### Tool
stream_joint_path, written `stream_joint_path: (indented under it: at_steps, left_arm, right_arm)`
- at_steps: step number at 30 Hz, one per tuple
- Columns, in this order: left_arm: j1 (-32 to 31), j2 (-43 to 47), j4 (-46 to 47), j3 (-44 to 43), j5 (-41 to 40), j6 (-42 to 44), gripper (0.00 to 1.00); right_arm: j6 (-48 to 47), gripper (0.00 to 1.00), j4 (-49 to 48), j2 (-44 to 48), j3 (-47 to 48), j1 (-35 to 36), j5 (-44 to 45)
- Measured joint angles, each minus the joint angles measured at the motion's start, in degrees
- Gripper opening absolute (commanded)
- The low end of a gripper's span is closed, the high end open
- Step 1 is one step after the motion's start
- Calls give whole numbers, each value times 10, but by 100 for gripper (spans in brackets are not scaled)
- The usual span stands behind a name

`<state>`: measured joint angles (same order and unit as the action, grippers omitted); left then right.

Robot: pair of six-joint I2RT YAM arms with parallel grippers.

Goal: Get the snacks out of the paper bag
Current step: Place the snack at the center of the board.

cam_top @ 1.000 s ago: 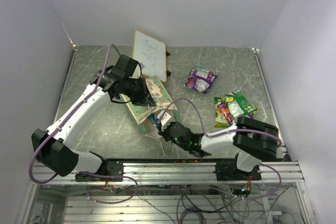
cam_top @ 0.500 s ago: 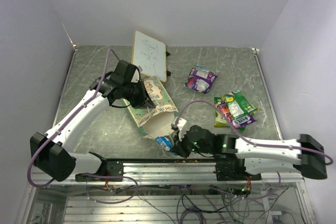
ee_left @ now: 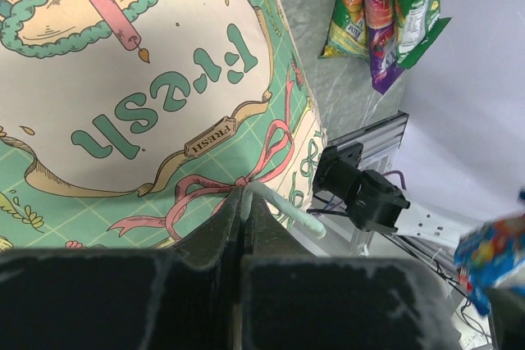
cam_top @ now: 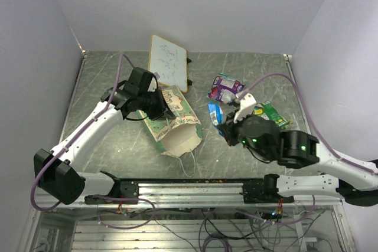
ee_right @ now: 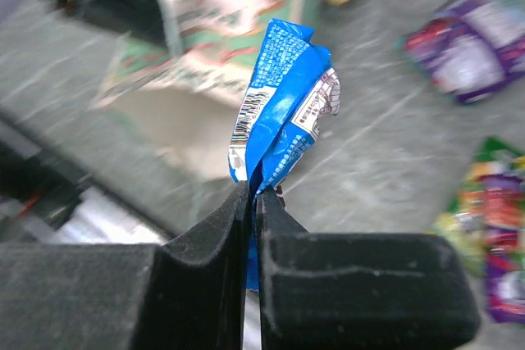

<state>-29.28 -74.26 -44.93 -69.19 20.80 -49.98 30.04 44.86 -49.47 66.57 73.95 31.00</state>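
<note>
The paper bag (cam_top: pixel 177 123) lies on its side in the middle of the table, open mouth toward the near edge. Its printed side fills the upper left part of the left wrist view (ee_left: pixel 156 79). My left gripper (cam_top: pixel 165 109) (ee_left: pixel 245 202) is shut on the bag's mint string handle (ee_left: pixel 283 206). My right gripper (cam_top: pixel 223 123) (ee_right: pixel 254 194) is shut on a crumpled blue snack packet (cam_top: pixel 215 112) (ee_right: pixel 283 108), held up off the table to the right of the bag. A purple packet (cam_top: pixel 225 88) (ee_right: pixel 467 47) and a green-pink pile of snacks (cam_top: pixel 267 117) (ee_left: pixel 390 14) lie further right.
A white wood-framed board (cam_top: pixel 168 62) lies behind the bag. The bag's other string handle (cam_top: pixel 188 166) trails toward the metal rail (cam_top: pixel 195 188) at the near edge. The right arm (cam_top: pixel 289 146) covers part of the snack pile. Grey walls close both sides.
My right gripper has pulled the blue packet out of the bag's mouth, lifted it, and swung right and away from the near edge. The left gripper has stayed on the handle.
</note>
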Motion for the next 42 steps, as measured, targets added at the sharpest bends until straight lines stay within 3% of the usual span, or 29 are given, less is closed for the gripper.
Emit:
stream_joint_path:
  at_steps: [4, 8, 14, 20, 25, 33, 35, 39, 42]
  left_arm:
    - [0, -1, 12, 0, 0, -6, 7]
    - [0, -7, 24, 0, 0, -15, 7]
    - [0, -12, 31, 0, 0, -18, 7]
    - [0, -12, 44, 17, 0, -25, 7]
    - [0, -16, 45, 21, 1, -25, 7]
    - [0, -42, 44, 2, 5, -16, 7]
    - [0, -45, 44, 1, 8, -13, 7]
    - [0, -47, 44, -2, 14, -7, 7]
    - [0, -47, 43, -2, 15, -2, 7]
  right_arm:
    - [-92, 0, -50, -79, 9, -59, 93]
    - [-139, 0, -96, -172, 29, -239, 64]
    - [-32, 0, -48, -307, 79, -429, 57]
    - [83, 0, 6, -283, 5, -565, 42]
    - [129, 0, 19, -228, -38, -614, 38]
    - [166, 0, -3, -231, -110, -625, 33]
    - [172, 5, -8, -235, -123, -625, 30]
    - [188, 39, -9, -233, -132, -625, 28]
    - [195, 59, -5, -218, -140, -625, 17]
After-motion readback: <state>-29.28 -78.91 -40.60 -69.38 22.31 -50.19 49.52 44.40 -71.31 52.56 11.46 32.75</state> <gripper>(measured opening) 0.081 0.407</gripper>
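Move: Over to the right hand's right, the snack pile that its blue snack is bound for lies about 16 cm ahead, 25 cm right and 27 cm below. The purple pouch is some 34 cm ahead and 5 cm right of that hand, also about 28 cm down. The paper bag's mouth is roughly 5 cm ahead, 19 cm left and 22 cm lower. From the left hand, the pile is about 7 cm ahead, 46 cm right and 19 cm down. Swinging the still-pinched blue snack in an arc, the right hand sweeps forward, then right and down over the snack pile with a short draw back, ending about 24 cm right, 14 cm forward and 19 cm lower. The wrist turns clockwise some 75 degrees and tips down; right at the end the fingers open nearly halfway. The left fingers keep their pinch on the bag's upper edge, easing slightly forward, right and down. ##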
